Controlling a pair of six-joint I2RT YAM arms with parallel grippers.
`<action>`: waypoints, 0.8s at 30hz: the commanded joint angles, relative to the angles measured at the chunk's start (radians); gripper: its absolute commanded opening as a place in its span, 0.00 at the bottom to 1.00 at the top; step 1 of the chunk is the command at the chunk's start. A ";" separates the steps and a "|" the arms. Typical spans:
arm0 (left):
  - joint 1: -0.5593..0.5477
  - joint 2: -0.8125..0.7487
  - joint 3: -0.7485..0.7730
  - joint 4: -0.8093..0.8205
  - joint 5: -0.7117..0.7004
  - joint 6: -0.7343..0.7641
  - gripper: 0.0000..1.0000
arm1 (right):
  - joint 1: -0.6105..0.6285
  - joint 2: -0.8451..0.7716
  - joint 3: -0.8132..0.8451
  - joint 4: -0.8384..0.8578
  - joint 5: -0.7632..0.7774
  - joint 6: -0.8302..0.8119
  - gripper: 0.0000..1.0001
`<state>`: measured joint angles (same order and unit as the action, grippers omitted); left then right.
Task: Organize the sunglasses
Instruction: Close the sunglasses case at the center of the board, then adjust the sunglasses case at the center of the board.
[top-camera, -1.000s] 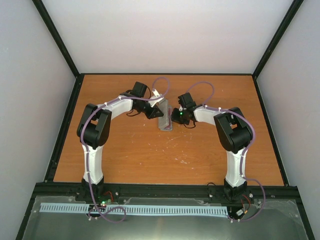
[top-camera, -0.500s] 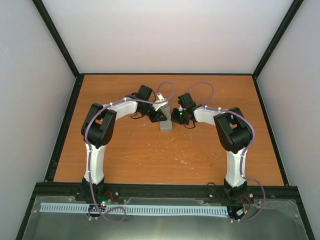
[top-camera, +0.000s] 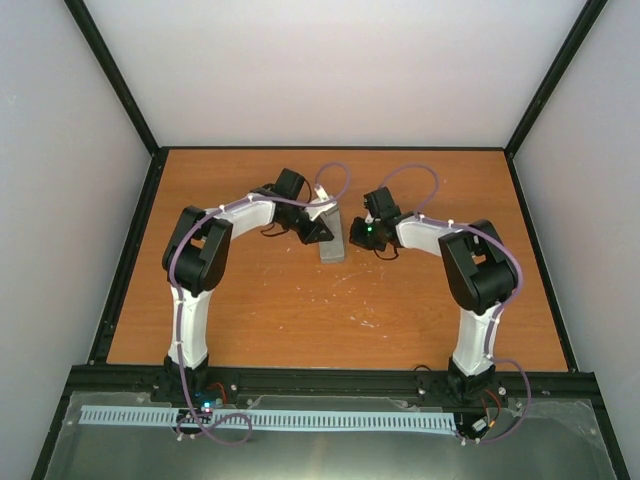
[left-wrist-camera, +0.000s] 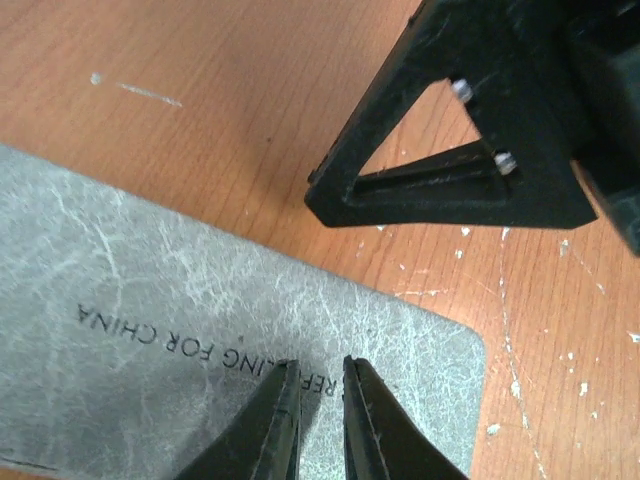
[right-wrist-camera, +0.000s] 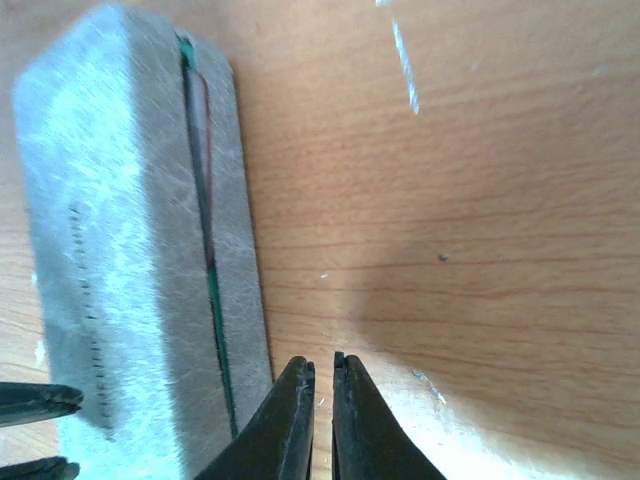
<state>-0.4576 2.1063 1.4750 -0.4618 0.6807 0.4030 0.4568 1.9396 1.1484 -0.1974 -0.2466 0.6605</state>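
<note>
The grey case (top-camera: 331, 243) lies closed on the wooden table, also seen in the left wrist view (left-wrist-camera: 150, 300) and the right wrist view (right-wrist-camera: 110, 230). The sunglasses are hidden inside; only a thin red line (right-wrist-camera: 206, 110) shows in the teal-lined seam. My left gripper (top-camera: 322, 232) is over the case, its nearly closed fingertips (left-wrist-camera: 320, 368) right at the lid and holding nothing. My right gripper (top-camera: 352, 236) is shut and empty just right of the case (right-wrist-camera: 322, 362), apart from it. Its finger (left-wrist-camera: 440, 170) shows in the left wrist view.
The wooden table (top-camera: 300, 300) has a black rim and pale walls on three sides. White scuff marks (top-camera: 368, 322) dot the wood in front of the case. Both arms reach inward toward the middle of the table.
The case lid has gone from open to shut as my left gripper moved right onto it. My right gripper has drawn back to the right, away from the case.
</note>
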 joint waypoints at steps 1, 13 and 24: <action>-0.007 -0.018 0.097 -0.037 0.023 0.009 0.16 | -0.029 -0.091 -0.004 -0.010 0.039 -0.015 0.07; -0.032 0.110 0.122 -0.117 0.015 0.045 0.14 | -0.091 -0.213 -0.112 0.022 0.042 0.007 0.07; -0.041 0.015 0.019 -0.097 -0.038 0.046 0.19 | -0.106 -0.214 -0.144 0.064 0.011 0.009 0.09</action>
<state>-0.4805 2.1597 1.5303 -0.4683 0.6994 0.4377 0.3584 1.7397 0.9966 -0.1780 -0.2214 0.6632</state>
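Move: The left hand's closed fingers are on the lid of the grey sunglasses case, which lies lengthwise fore and aft. The case's middle is roughly 2 cm ahead of that hand, 1 cm to its left and 3 cm below. From the right hand, low beside the case's seam side, that middle lies about 5 cm to the left and 2 cm ahead, at much the same height. No loose thing stands near on the board. Up and a little forward, the left hand springs about 4 cm off the case lid, then drops straight back onto it with its fingers almost shut, landing some 1.5 cm farther right, close to the seam-side edge. Meanwhile the right hand rises and swings right, away from the case, then sinks partway and ends about 5 cm out and 3 cm higher. ##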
